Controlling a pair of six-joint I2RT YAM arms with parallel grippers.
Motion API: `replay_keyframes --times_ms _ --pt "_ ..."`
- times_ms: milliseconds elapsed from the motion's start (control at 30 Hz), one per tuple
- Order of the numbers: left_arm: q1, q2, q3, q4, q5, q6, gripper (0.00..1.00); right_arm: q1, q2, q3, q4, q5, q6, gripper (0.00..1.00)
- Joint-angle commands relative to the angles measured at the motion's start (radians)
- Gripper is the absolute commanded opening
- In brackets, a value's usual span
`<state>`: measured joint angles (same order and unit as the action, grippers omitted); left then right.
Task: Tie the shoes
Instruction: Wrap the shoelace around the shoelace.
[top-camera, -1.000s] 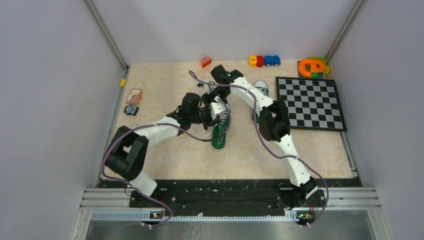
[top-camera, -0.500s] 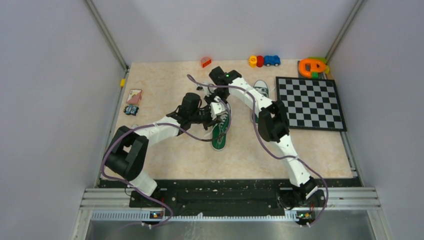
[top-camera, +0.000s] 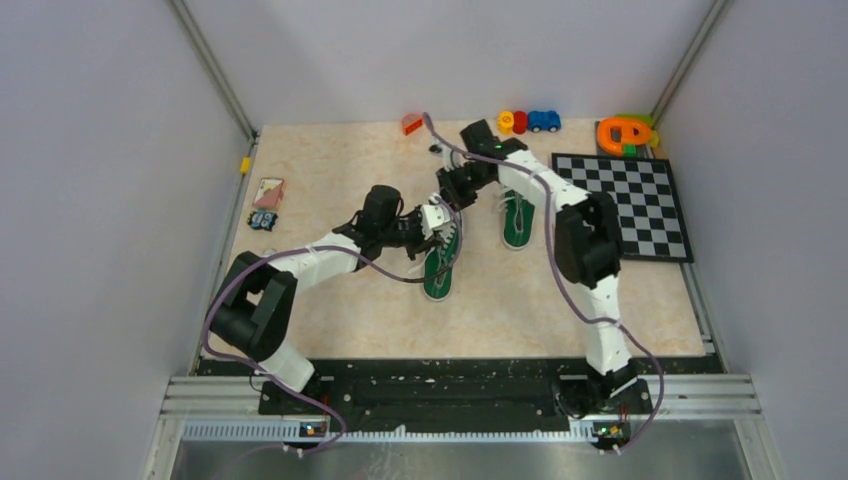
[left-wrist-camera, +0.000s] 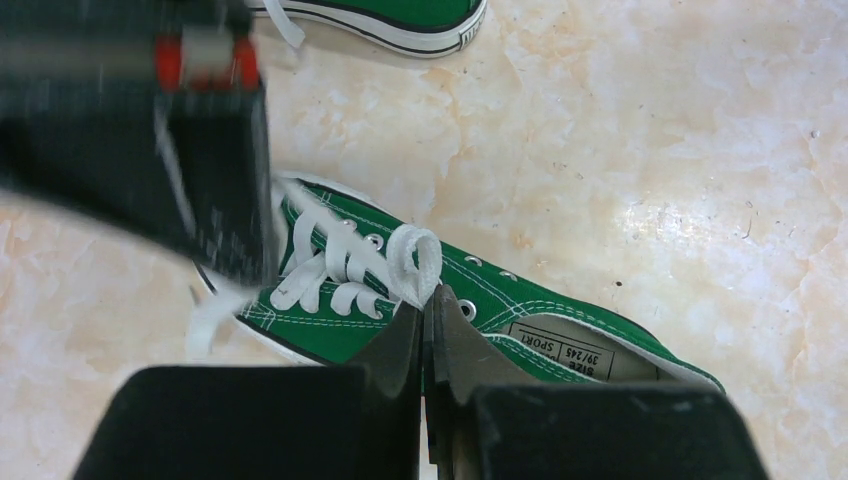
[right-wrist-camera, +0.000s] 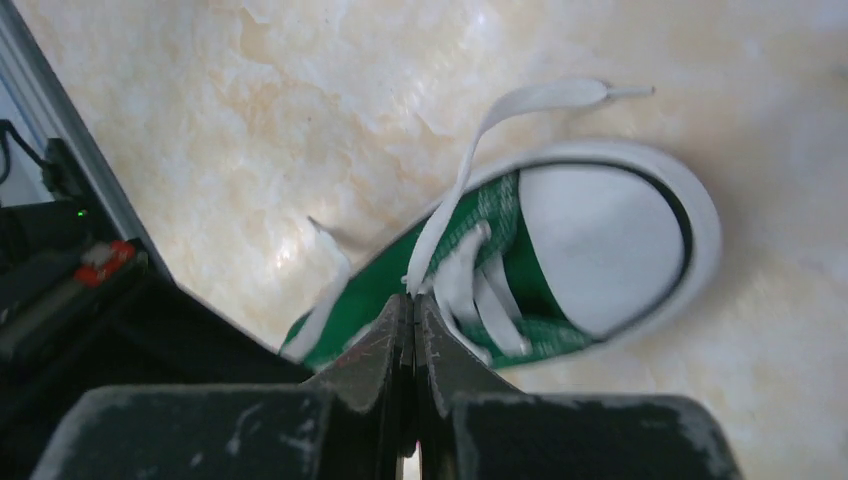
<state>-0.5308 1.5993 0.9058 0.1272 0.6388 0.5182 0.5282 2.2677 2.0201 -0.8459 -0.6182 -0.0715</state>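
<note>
Two green shoes with white soles and laces lie mid-table. The near shoe (top-camera: 438, 275) (left-wrist-camera: 520, 315) has its white toe cap (right-wrist-camera: 600, 240) pointing away from the arms. The second shoe (top-camera: 517, 222) (left-wrist-camera: 390, 18) lies to its right. My left gripper (top-camera: 440, 224) (left-wrist-camera: 428, 300) is shut on a white lace loop (left-wrist-camera: 415, 262) above the near shoe's eyelets. My right gripper (top-camera: 452, 192) (right-wrist-camera: 411, 300) hangs just beyond it, shut on a lace strand (right-wrist-camera: 470, 170) whose free end trails past the toe. The right arm shows blurred in the left wrist view.
A chessboard (top-camera: 620, 205) lies at the right. Toy cars (top-camera: 528, 122), an orange and green toy (top-camera: 625, 133) and a small orange piece (top-camera: 412, 124) line the back edge. Cards (top-camera: 267, 190) and a small dark object (top-camera: 263, 220) sit at the left.
My right gripper closed on the lace and the right arm swung back and to the right, uncovering the second shoe. The left gripper stayed put, shut on its loop.
</note>
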Motion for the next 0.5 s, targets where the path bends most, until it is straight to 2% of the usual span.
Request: replay_keyframes --times_ms 0,300,467 --pt "0.0 -0.026 0.0 0.017 0.022 -0.002 0.0 -0.071 -0.232 -0.265 0.353 -0.114 0.18 0.0" --pt "0.001 -0.027 0.008 -0.006 0.005 0.015 0.0 -0.148 -0.504 -0.807 0.963 -0.141 0.47 0.0" --pt "0.0 -0.007 0.023 -0.018 0.006 0.017 0.0 -0.155 -0.561 -0.934 1.096 -0.13 0.517 0.0"
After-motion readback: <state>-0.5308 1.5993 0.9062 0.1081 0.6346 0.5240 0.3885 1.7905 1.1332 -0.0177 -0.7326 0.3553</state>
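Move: The lace loop pinched at the left fingertips lies about 7 cm back from the right hand, 1 cm to its right and roughly level with it. The laced shoe's middle is some 9 cm back, 1 cm right and 7 cm below the right hand. The other shoe's middle stands about 17 cm to the right hand's right, level fore and aft and 7 cm below. Still pinching the free lace, the right hand carries it around the left hand's loop, from ahead of the loop to its front right: first about 4 cm right and 2 cm up, then mainly back some 3 cm. Meanwhile its wrist swings clockwise and the fingers lift towards level, each by about 20 degrees. The left hand stays nearly in place, keeping its grip on the loop. ##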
